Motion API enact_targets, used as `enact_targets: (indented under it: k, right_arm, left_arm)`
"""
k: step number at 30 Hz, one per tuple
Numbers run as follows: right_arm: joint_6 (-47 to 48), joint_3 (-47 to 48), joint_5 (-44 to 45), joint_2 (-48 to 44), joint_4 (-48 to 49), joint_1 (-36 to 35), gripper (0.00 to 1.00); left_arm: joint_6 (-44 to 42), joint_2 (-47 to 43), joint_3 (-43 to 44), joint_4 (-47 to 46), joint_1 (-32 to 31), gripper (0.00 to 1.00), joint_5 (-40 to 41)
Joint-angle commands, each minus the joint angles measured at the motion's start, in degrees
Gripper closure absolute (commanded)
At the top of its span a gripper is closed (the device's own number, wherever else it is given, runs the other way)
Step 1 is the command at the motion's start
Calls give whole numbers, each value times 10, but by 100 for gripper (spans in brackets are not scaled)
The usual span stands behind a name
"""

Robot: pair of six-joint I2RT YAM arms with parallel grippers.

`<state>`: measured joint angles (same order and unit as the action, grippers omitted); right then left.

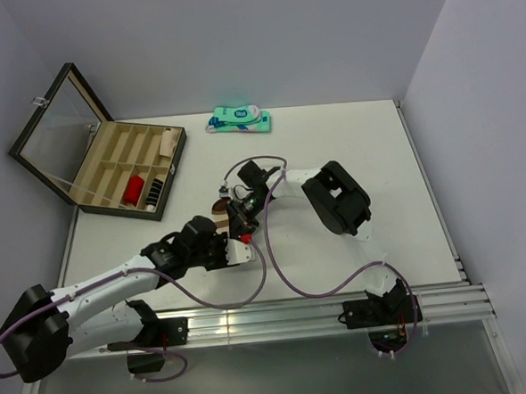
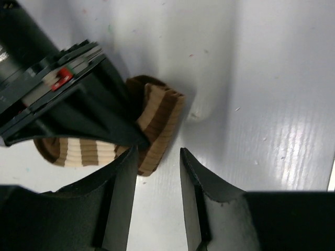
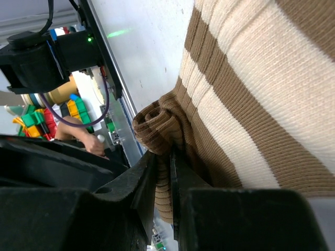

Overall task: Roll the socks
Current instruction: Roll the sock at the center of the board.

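Note:
A brown sock [image 3: 251, 78] with wide tan bands is partly rolled, its end curled into a coil. My right gripper [image 3: 170, 157] is shut on a fold of it just below that coil. From above, the sock [image 1: 220, 207] shows at the table's middle, with the right gripper [image 1: 238, 212] right beside it. In the left wrist view the sock [image 2: 159, 115] hangs folded from the right gripper's black fingers [image 2: 112, 117]. My left gripper [image 2: 157, 154] stands open just short of the sock's lower edge, with that edge showing between its fingertips. It sits close under the right gripper [image 1: 233, 241].
A dark wooden compartment box [image 1: 110, 171] with its glass lid raised stands at the back left and holds small items. A flat teal-and-white package [image 1: 239, 120] lies at the back edge. An aluminium rail [image 1: 279, 316] runs along the front, and purple cables loop over the table.

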<state>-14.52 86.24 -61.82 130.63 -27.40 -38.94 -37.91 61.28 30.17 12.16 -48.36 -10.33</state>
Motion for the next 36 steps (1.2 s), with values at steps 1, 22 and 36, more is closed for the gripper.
enact_targets:
  k: [1, 22, 36]
  right_arm:
    - [7, 5, 53, 17, -20, 4, 83]
    - [9, -12, 67, 18, -13, 7, 83]
    - [0, -31, 100, 6, -2, 7, 83]
  left_arm:
    - [2, 9, -13, -56, -40, 57, 34]
    - [-1, 104, -45, -210, -86, 57, 78]
    - [-5, 153, -3, -152, -9, 62, 17]
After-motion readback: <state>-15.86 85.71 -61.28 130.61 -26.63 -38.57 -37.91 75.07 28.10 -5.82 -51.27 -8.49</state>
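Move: The folded brown striped sock end that I'm rolling is in my right fingertips, about 1 cm back of that hand's point and 1 cm below it. From my left hand it lies some 4 cm to the right, 2 cm ahead and 4 cm lower. The sock's flat striped foot runs outward, about 9 cm ahead of my left hand and 2 cm left. The rolled black sock in the box is roughly 14 cm ahead and 19 cm left. I swing my left hand back, right and down by about 2 cm each, then keep sinking rightward and turn forward some 3.5 cm, bringing its open fingers down astride the sock's rolled end. They narrow a little as they get there. My right hand stays put and keeps its pinch on that end. ##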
